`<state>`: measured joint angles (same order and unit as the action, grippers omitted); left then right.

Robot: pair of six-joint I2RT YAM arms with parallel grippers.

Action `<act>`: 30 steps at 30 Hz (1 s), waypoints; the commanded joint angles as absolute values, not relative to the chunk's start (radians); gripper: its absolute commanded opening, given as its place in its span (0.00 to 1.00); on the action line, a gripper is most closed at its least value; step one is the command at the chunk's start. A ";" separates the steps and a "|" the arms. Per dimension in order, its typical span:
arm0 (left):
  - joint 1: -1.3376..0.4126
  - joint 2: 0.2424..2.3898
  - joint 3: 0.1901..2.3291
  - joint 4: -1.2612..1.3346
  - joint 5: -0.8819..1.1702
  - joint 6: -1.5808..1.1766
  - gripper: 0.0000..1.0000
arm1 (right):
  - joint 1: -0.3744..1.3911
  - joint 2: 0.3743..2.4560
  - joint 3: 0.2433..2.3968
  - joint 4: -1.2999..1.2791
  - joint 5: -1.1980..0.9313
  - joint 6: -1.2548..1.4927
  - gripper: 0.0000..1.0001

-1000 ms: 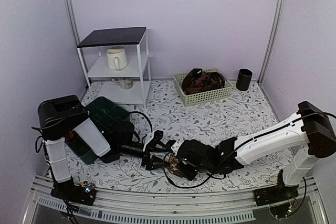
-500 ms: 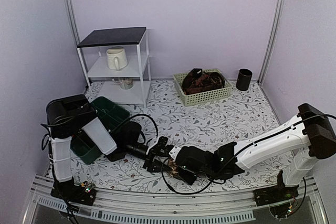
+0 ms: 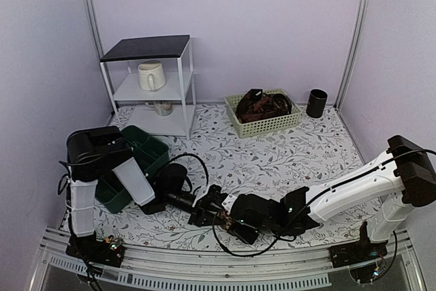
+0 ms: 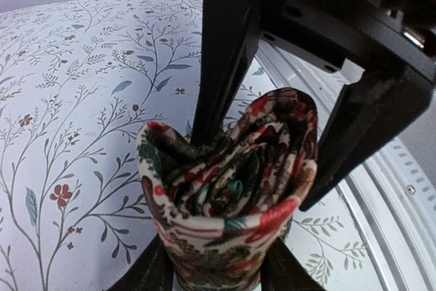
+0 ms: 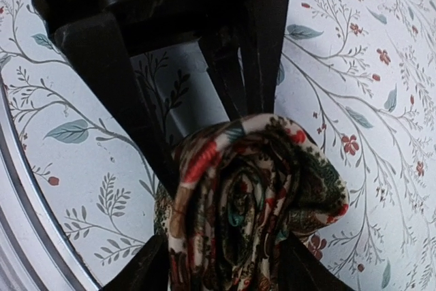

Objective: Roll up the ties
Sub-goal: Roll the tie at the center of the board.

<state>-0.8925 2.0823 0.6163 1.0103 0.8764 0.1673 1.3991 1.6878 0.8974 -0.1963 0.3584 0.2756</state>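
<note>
One of the ties, rolled into a tight floral coil (image 4: 231, 161) (image 5: 238, 195), hangs just above the table near its front edge (image 3: 223, 219). My left gripper (image 4: 218, 264) (image 3: 211, 210) has both fingers pressed on the coil's sides. My right gripper (image 5: 221, 264) (image 3: 230, 217) faces it from the other end, and its fingers also lie against the coil, one seemingly tucked under the outer wrap. In each wrist view the other gripper's black fingers flank the coil. More ties lie heaped in the pale basket (image 3: 240, 126) at the back.
A dark green bin (image 3: 139, 148) stands beside the left arm. A white shelf unit (image 3: 146, 49) holds a cream mug (image 3: 151, 75). A black cup (image 3: 316, 102) stands right of the basket. The table's metal front rail (image 3: 204, 274) is just below the grippers.
The left arm swung right and nearer, and its jaws closed in on the coil. The right gripper shifted slightly towards the front edge, and its jaws widened a lot.
</note>
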 commanded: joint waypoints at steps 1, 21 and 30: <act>-0.912 2.108 0.598 1.044 0.827 0.184 0.43 | 1.408 1.592 0.858 -0.186 0.334 0.316 0.63; -0.918 2.125 0.616 1.056 0.804 0.180 0.41 | 1.240 1.426 0.723 -0.038 0.196 0.279 1.00; -0.917 2.127 0.625 1.035 0.794 0.185 0.41 | 1.041 1.432 0.639 0.112 -0.168 0.257 1.00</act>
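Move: The tie roll is pinched in the left hand, its middle some 3 cm to the right of that hand's point and about level with it. The right hand's loosening fingers still straddle it, with the roll's middle about 1 cm ahead, 2 cm left and 1 cm below. From the right hand the basket stands about 38 cm ahead and 8 cm right; from the left hand the green tray lies roughly 17 cm ahead and 27 cm left. Letting go of the tie roll, the right fingers go on opening from about half to fully wide and come free, while the left fingers keep their pinch nearly still. The right hand rises about 5 cm off the roll, then heads forward about 5 cm and 3 cm right, away from it, the wrist tilting some 20 degrees so the fingers point flatter to the left. ##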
